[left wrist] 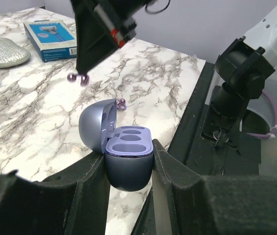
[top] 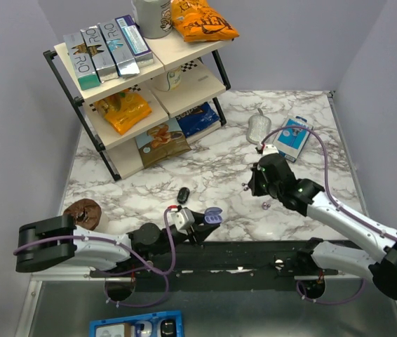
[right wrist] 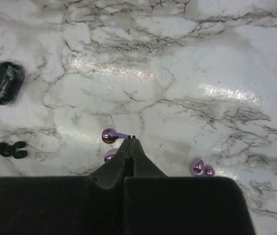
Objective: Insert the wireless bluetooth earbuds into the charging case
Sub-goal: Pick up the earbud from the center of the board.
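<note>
My left gripper (left wrist: 127, 152) is shut on the charging case (left wrist: 128, 166), a blue-purple shell with its lid (left wrist: 95, 128) swung open and its three wells empty. It holds the case near the table's front edge (top: 212, 215). The earbuds I see are glossy purple. My right gripper (right wrist: 130, 139) is shut on the stem of one earbud (right wrist: 110, 135) and holds it well above the marble, right of centre (top: 245, 187). The other earbud (right wrist: 201, 168) lies on the table to the right of those fingers, also seen past the case (left wrist: 121, 103).
A small black case (right wrist: 5, 82) and two black buds (right wrist: 11, 149) lie left of my right gripper. A three-tier rack (top: 64, 77) of snacks and boxes fills the back left. A blue box (top: 293, 137) and a silver pouch (top: 257, 128) lie at the back right. A brown roll (top: 85, 213) sits front left.
</note>
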`<state>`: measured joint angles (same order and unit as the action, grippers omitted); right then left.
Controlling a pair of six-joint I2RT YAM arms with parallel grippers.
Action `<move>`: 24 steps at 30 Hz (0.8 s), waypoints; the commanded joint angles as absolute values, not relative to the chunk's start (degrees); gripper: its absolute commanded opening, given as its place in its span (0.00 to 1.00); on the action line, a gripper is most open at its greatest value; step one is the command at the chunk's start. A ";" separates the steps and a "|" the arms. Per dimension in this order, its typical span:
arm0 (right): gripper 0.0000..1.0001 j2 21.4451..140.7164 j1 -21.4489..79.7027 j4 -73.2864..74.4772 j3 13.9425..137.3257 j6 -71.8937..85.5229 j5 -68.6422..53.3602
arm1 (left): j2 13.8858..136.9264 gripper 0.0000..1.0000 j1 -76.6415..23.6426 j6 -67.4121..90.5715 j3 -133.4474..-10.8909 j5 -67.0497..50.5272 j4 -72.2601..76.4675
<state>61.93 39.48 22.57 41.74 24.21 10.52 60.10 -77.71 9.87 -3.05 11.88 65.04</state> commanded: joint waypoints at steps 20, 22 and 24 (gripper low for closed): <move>0.01 47.73 61.26 37.44 50.36 11.78 40.25 | 82.09 0.00 -62.58 22.41 -5.27 -13.95 94.31; 0.01 47.11 63.09 36.92 50.19 10.73 41.21 | 81.91 0.00 -62.67 21.80 -6.59 -15.99 93.96; 0.01 46.32 64.33 36.21 50.10 10.29 41.74 | 81.83 0.00 -62.58 21.10 -7.91 -18.36 94.04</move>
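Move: Back and to the left of the right hand, roughly 13 cm each way and perhaps 3 cm higher, is the charging case, still held open in the left fingers. The right fingers already pinch the earbud, which lies about 13 cm ahead, 12 cm right and a little below the left hand. On the table about 11 cm below the right hand, the other earbud sits some 3 cm back and 6 cm right, the black case 1 cm ahead and 20 cm left. Lifting the pinched earbud about 9 cm further from the table, the right hand also draws back some 4 cm and tilts its fingers up to a shallower slant, its grip kept shut. Meanwhile the left hand sinks roughly 7 cm with the charging case and edges slightly forward, dipping its fingers some 10 degrees, so the case ends well below the earbud. ##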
